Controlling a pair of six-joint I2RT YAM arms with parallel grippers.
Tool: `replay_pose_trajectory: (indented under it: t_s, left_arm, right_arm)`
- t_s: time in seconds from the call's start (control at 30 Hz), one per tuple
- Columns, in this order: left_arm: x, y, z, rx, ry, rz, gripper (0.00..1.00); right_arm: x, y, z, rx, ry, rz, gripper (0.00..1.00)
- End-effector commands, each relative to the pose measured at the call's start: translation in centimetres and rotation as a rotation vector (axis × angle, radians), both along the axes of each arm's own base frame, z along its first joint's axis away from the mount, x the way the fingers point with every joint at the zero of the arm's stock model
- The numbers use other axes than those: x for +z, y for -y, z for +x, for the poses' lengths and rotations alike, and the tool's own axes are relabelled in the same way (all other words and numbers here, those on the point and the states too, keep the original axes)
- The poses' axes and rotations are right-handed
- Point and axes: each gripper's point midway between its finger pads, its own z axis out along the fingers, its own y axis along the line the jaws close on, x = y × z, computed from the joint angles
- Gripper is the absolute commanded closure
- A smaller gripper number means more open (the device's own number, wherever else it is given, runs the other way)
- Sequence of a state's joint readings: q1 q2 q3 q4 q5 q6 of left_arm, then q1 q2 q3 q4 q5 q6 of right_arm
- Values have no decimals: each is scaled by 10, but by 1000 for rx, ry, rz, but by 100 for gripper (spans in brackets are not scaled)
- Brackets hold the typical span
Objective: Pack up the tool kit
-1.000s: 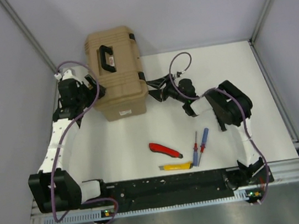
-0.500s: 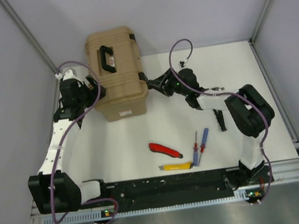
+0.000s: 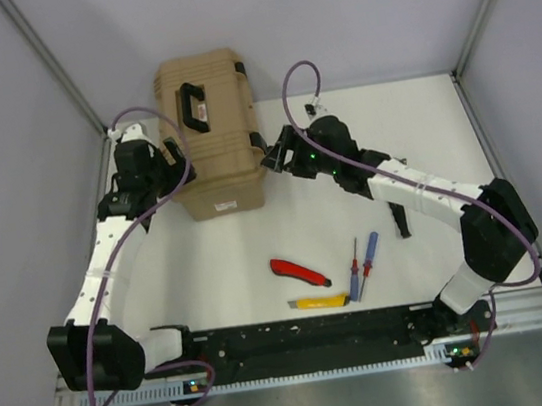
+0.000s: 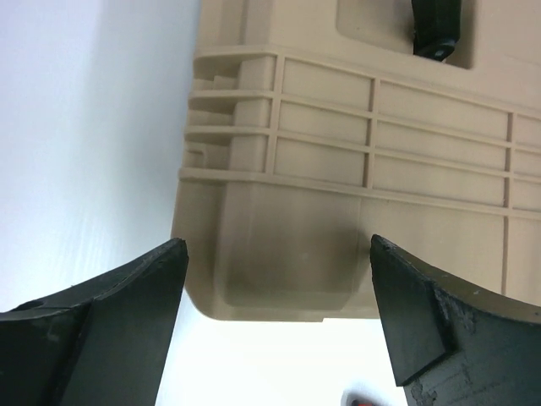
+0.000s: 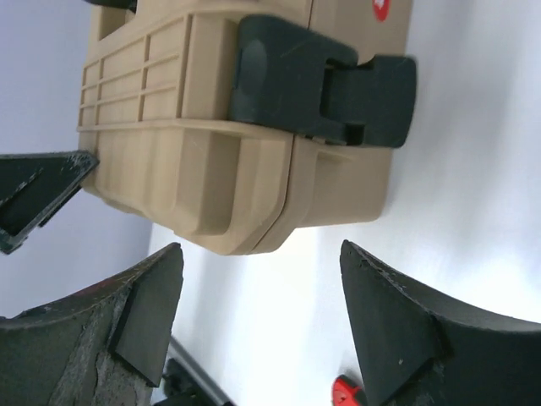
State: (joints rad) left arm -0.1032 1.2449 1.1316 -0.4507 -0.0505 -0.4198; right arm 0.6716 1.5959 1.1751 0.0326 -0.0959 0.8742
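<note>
The tan ribbed toolbox (image 3: pixel 211 136) stands shut at the back left, its black handle (image 3: pixel 195 106) on top. My left gripper (image 3: pixel 178 172) is open against the box's left side; the left wrist view shows the ribbed wall (image 4: pixel 355 169) just beyond the open gripper (image 4: pixel 279 313), nothing between the fingers. My right gripper (image 3: pixel 270 159) is open at the box's right side. In the right wrist view the black latch (image 5: pixel 321 85) sits above the open gripper (image 5: pixel 262 313). A red utility knife (image 3: pixel 299 272), yellow utility knife (image 3: pixel 320 303), red screwdriver (image 3: pixel 355 265) and blue screwdriver (image 3: pixel 368 260) lie on the table near the front.
A small black object (image 3: pixel 399 218) lies on the white table (image 3: pixel 442 128) beside the right forearm. Grey walls close in the left, back and right. A black rail (image 3: pixel 300 335) with the arm bases runs along the near edge.
The right arm has raised and turned its gripper at the toolbox's right side, and its jaws have spread wider. The left gripper has shifted slightly toward the box.
</note>
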Motion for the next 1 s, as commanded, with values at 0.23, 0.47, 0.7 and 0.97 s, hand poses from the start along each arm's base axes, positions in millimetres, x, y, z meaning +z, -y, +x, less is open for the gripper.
replay_pose_trajectory:
  t_s: [0.23,0.47,0.7,0.97]
  left_arm:
    - [47,5,-7,-38,80,-6,6]
    - [34,8,-6,-43,54,-27,6]
    - [25,14,-9,-73,32,-45,6]
    - [19,13,-7,-72,16,-29,6]
  right_arm:
    - [41,9,24,0,181,-150,18]
    - [41,-8,49,18,193,-186,25]
    - [23,11,59,-16,109,-23,14]
    - [18,12,53,122,104,260,1]
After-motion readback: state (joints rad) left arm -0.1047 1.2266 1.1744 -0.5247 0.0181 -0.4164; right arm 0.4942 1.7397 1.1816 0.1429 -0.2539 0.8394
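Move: Along the tool box's right side, the far latch lies about 26 cm ahead of the right hand, 6 cm to its left and some 6 cm lower. Much closer, the near latch is about 6 cm ahead, 4 cm left and 6 cm below. The box's carry handle sits roughly 15 cm ahead and 18 cm left, at about hand height. From the left hand the far latch is some 24 cm ahead, 16 cm right and 7 cm lower. Rising about 3 cm while edging forward, the right hand clears the near latch, then swings right and sinks some 7 cm beside the box, ending about 6 cm farther forward towards the far latch. Its fingers spread from three-quarters to nearly full open. The left hand, still wide open by the box's near left corner, lifts about 2 cm and eases partly back down. ##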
